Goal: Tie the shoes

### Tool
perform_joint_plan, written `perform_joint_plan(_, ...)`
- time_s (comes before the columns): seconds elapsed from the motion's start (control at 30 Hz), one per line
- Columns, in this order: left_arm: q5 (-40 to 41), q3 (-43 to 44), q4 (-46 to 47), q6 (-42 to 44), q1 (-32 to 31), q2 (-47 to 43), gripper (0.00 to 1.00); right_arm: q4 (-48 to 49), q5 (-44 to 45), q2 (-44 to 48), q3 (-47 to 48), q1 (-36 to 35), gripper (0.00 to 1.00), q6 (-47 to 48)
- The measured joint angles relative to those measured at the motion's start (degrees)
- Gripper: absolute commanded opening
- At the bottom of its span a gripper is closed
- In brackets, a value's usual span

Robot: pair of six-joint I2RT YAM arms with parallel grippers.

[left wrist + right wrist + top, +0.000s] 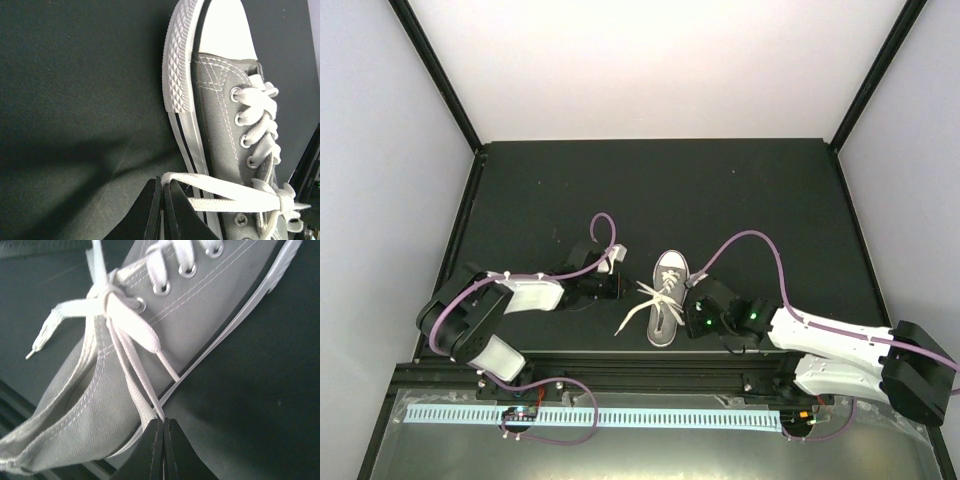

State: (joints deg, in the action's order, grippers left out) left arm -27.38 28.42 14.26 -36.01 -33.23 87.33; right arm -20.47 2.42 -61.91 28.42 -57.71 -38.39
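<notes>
A small grey canvas shoe (670, 272) with a white sole and toe cap lies on the black table (660, 190), toe pointing away from the arm bases. Its white laces (650, 297) are crossed into a knot over the tongue. My left gripper (626, 288) is at the shoe's left side, shut on a lace loop (225, 186) pulled taut out to the left gripper (164, 182). At the shoe's right side near the heel my right gripper (688, 318) is shut on another lace loop (134, 367), which runs down the shoe (95, 410) to the right gripper (164, 421).
A loose lace end (625, 325) trails toward the table's near edge, seen also as the loose lace end (42, 337). A metal rail (620, 415) runs along the front by the arm bases. Purple cables (760, 245) arc over both arms. Pale walls enclose the table.
</notes>
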Motion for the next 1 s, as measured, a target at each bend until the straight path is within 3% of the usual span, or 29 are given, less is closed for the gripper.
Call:
perform_joint_plan(0.37,-1.53,1.51,0.04,2.29,0.55,2.82,0.02,4.85,-8.81,0.46,-4.52,0.28,0.02,1.81)
perform_joint_plan(0.4,-1.88,1.51,0.28,2.64,0.55,2.84,0.02,5.18,-9.11,0.50,-4.79,0.28,0.08,1.81)
perform_joint_plan(0.43,-2.43,1.51,0.68,3.04,0.55,2.84,0.02,5.31,-9.38,0.57,-4.92,0.33,0.20,1.75)
perform_joint_plan(0.57,-4.44,1.49,1.20,5.53,0.46,2.84,0.02,3.74,-10.36,3.26,-4.96,1.20,0.37,1.22)
perform_joint_plan(0.67,-5.60,1.44,1.25,7.19,-0.13,2.82,0.02,2.91,-11.19,7.32,-4.98,5.38,0.63,1.62)
perform_joint_plan(0.8,-6.25,1.18,1.27,8.61,-0.90,2.71,0.02,3.23,-13.40,11.78,-5.05,11.54,0.77,2.05)
perform_joint_plan(0.87,-6.34,1.01,1.25,8.94,-0.98,2.67,0.01,4.50,-14.86,12.41,-5.38,13.31,0.77,2.16)
perform_joint_plan(1.0,-6.36,1.01,1.46,9.01,-1.03,2.67,0.01,8.81,-17.75,10.49,-7.50,14.62,0.66,1.75)
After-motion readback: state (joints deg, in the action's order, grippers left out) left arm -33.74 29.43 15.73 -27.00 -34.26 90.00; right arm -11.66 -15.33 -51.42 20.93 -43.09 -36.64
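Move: From the left hand, which still holds the left loop, the knot lies about 7 cm right and 4 cm back at roughly its height. The toe cap is some 9 cm right, 6 cm ahead and 3 cm lower; the loose lace tip is 5 cm left, 13 cm back and 6 cm down. From the right hand, still on the other loop, the knot is about 6 cm ahead, 5 cm left; the shoe opening 6 cm left, 1 cm back, 3 cm down. Draw the right loop back about 3 cm and slightly down along the shoe's side, then open the right fingers wide to let go of it and swing that gripper forward and up some 4 cm, drifting right. Keep the left loop pinched; after a small start forward, ease the left gripper back and right towards the knot, turning about 10 degrees clockwise. ##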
